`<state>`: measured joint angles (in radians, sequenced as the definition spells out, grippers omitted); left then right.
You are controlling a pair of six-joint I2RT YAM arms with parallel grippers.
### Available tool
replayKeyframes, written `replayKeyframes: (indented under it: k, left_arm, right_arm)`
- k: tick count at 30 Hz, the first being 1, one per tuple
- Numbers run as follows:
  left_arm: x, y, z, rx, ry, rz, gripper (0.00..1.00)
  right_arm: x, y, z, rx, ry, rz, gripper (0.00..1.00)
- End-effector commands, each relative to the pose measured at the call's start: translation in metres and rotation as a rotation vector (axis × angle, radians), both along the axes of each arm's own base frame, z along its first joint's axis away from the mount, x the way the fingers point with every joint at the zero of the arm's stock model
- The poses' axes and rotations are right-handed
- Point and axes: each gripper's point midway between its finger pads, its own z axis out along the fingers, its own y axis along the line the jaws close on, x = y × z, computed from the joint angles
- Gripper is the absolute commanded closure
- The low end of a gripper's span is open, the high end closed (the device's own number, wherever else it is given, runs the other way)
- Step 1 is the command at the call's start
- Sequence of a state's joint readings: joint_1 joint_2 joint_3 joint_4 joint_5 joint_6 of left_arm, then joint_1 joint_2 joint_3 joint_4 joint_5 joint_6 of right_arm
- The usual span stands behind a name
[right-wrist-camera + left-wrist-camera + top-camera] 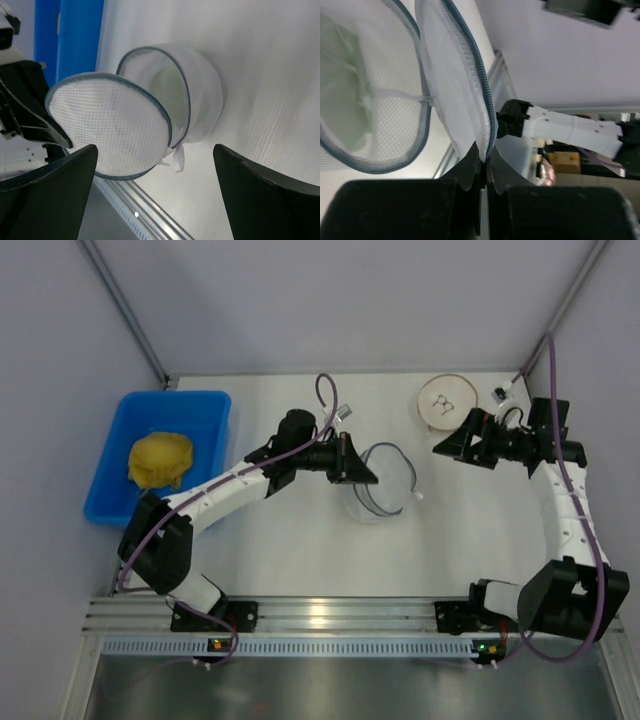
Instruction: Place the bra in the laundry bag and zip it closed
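Note:
The laundry bag (385,502) lies mid-table, a round white mesh pouch with its lid (107,130) swung open and standing up. My left gripper (485,162) is shut on the lid's dark zipper rim (482,85); in the top view the left gripper (366,477) sits at the bag's left edge. The pale mint bra (352,95) shows through the mesh inside the pouch body (200,100). My right gripper (441,447) hangs to the right of the bag, apart from it. In its own wrist view the right gripper (155,150) stands wide open with nothing between its fingers.
A blue bin (205,420) at the left holds a yellow cloth lump (160,460). A white disc with a tan rim (447,400) lies at the back right, close behind the right gripper. The aluminium rail (330,615) runs along the near edge.

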<state>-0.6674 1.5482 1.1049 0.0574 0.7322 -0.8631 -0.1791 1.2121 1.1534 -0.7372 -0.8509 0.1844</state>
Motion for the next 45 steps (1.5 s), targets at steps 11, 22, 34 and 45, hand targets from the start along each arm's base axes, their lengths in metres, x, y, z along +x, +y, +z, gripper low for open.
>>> replayKeyframes:
  k: [11,22,34,45]
  left_arm:
    - [0.002,0.013,0.013,-0.232,0.090,-0.161,1.00]
    - [0.004,0.010,-0.005,-0.227,0.126,-0.172,1.00]
    - [0.031,0.014,-0.026,-0.210,0.159,-0.147,1.00]
    - [0.073,0.038,-0.032,-0.077,0.003,-0.055,0.68]
  right_arm:
    - [-0.021,0.046,-0.060,0.312,0.034,0.214,0.01]
    - [-0.030,0.075,-0.090,0.343,0.085,0.329,0.05]
    - [-0.037,0.084,-0.095,0.379,0.109,0.409,0.54]
    - [-0.037,0.084,-0.104,0.393,0.176,0.412,1.00]
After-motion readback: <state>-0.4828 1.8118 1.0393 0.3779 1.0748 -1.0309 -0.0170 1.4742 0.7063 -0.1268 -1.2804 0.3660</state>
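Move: The right gripper's target is the right-hand end of the laundry bag's rim, about 8 cm to its left, 4 cm back and some 10 cm below. The bra, inside the bag, lies roughly 15 cm left, 4 cm back and 18 cm below that gripper. The round hoop lies about 25 cm ahead, 4 cm right and 23 cm below. For the left gripper, already pinching the rim, the right-hand end is about 11 cm right, 2 cm ahead and 9 cm lower. Drop the wide-open right gripper quickly, then carry it left to the right-hand end of the laundry bag's rim, about 11 cm down, 8 cm left and 4 cm back in all, turning some 20 degrees counter-clockwise and rolling its left side up, and pinch the rim. Keep the left pinch while lowering that hand about 6 cm, drifting forward and left, then start opening its fingers. ##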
